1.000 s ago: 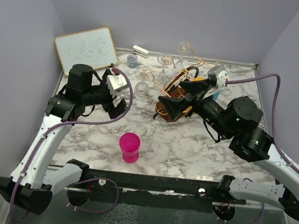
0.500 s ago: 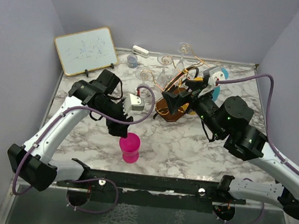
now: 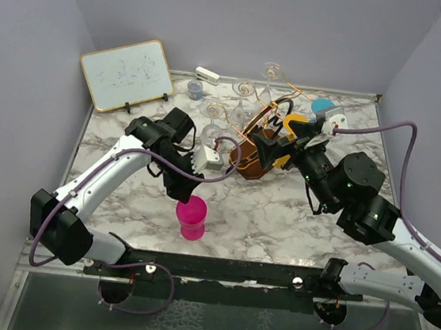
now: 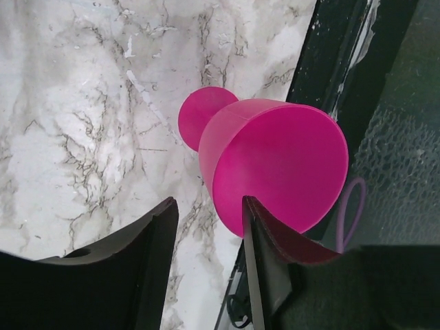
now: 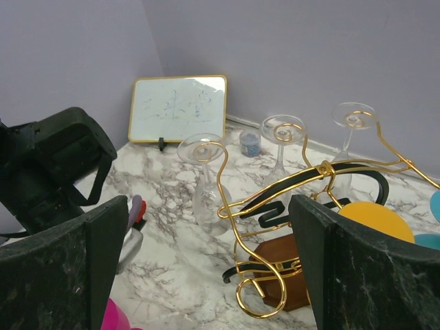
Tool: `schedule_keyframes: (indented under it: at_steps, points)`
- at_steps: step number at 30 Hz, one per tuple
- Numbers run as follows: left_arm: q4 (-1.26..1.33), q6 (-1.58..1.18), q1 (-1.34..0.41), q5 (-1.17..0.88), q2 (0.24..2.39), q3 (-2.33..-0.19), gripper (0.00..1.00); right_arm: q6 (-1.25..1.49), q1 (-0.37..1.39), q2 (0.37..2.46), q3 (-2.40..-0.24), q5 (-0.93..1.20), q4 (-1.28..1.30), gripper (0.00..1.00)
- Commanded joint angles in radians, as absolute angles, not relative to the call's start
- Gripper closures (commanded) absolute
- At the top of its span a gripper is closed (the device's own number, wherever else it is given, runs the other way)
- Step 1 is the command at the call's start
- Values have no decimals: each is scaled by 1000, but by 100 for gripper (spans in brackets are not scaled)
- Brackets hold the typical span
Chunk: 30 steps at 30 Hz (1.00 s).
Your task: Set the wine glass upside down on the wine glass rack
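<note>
A pink wine glass [image 3: 191,216] stands upright on the marble table near its front edge. From above in the left wrist view [image 4: 278,168], its bowl is just right of the gap between my fingers. My left gripper [image 3: 187,187] [image 4: 207,203] is open and empty, just above and behind the glass. The gold wire wine glass rack [image 3: 250,128] [image 5: 275,227] stands on its brown wooden base [image 5: 292,271] at the back middle. Three clear glasses [image 5: 206,185] hang upside down on it. My right gripper [image 3: 259,149] [image 5: 206,206] is open and empty, close in front of the rack.
A whiteboard [image 3: 127,75] leans at the back left. A small blue jar [image 3: 195,90] and a white object [image 3: 207,74] sit by the back wall. Yellow [image 3: 293,125] and blue [image 3: 321,106] discs lie behind the rack. A black rail [image 3: 232,270] runs along the table's front edge.
My left arm has swung from the back left forward and rightward, to just over the pink glass. My right gripper has shifted slightly right and stayed by the rack.
</note>
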State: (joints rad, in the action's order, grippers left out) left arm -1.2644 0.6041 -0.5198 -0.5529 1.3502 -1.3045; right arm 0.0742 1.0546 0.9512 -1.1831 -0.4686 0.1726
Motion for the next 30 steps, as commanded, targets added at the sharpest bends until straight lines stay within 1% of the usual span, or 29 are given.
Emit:
schedule_keyframes:
  at_steps: [1, 3, 4, 5, 6, 7, 9, 12, 17, 20, 22, 26, 28, 30]
  points:
    - [-1271, 635, -548, -537, 1370, -1264, 62, 52, 1057, 929, -1177, -518, 136, 1]
    - [-1263, 640, -559, -529, 1370, -1224, 67, 52, 1057, 917, -1170, -534, 124, 1]
    - [-1257, 642, -567, -529, 1369, -1195, 71, 53, 1057, 910, -1165, -544, 114, 1]
    - [-1248, 639, -576, -526, 1368, -1178, 82, 56, 1056, 903, -1161, -551, 106, 1]
    - [-1232, 629, -584, -516, 1364, -1168, 97, 63, 1057, 897, -1159, -553, 101, 1]
    - [-1213, 613, -588, -502, 1358, -1159, 100, 69, 1056, 894, -1156, -552, 96, 0]
    - [-1202, 596, -595, -477, 1345, -1171, 100, 83, 1057, 888, -1157, -553, 101, 0]
    - [-1225, 596, -596, -437, 1305, -1263, 100, 97, 1055, 883, -1168, -563, 108, 0]
    - [-1328, 609, -597, -361, 1244, -1554, 100, 101, 1056, 876, -1223, -594, 102, 0]
    - [-1323, 601, -597, -314, 1188, -1728, 100, 113, 1056, 875, -1260, -589, 88, 0]
    - [-1281, 598, -597, -301, 1139, -1820, 100, 146, 1057, 887, -1282, -559, 75, 0]
    - [-1141, 571, -582, -268, 1069, -1937, 100, 222, 1056, 955, -1348, -412, 63, 1]
    - [-1046, 577, -571, -237, 1039, -1953, 100, 257, 1056, 993, -1379, -364, 63, 1]
    - [-898, 616, -556, -196, 985, -1908, 100, 286, 1057, 1023, -1403, -326, 49, 1]
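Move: The pink wine glass stands upright on the table just below the left hand, its middle about 5 cm back, 2 cm to the right and 10 cm lower. Farther out, the nearest hanging clear glass is some 22 cm ahead and 4 cm right of that hand, and the rack's wooden base roughly 20 cm ahead and 16 cm right. From the raised right hand the pink glass lies about 11 cm back, 16 cm left and 33 cm down. Down and slightly back at first, about 5 cm, the left hand shuts its half-open fingers on the pink glass's rim, one inside the bowl and one outside. It then sweeps up fast, some 34 cm, swinging the fingers from steeply down to nearly level, pointing forward-right. The empty right hand rises 10 cm, fingers wide, and rolls its left side up. ##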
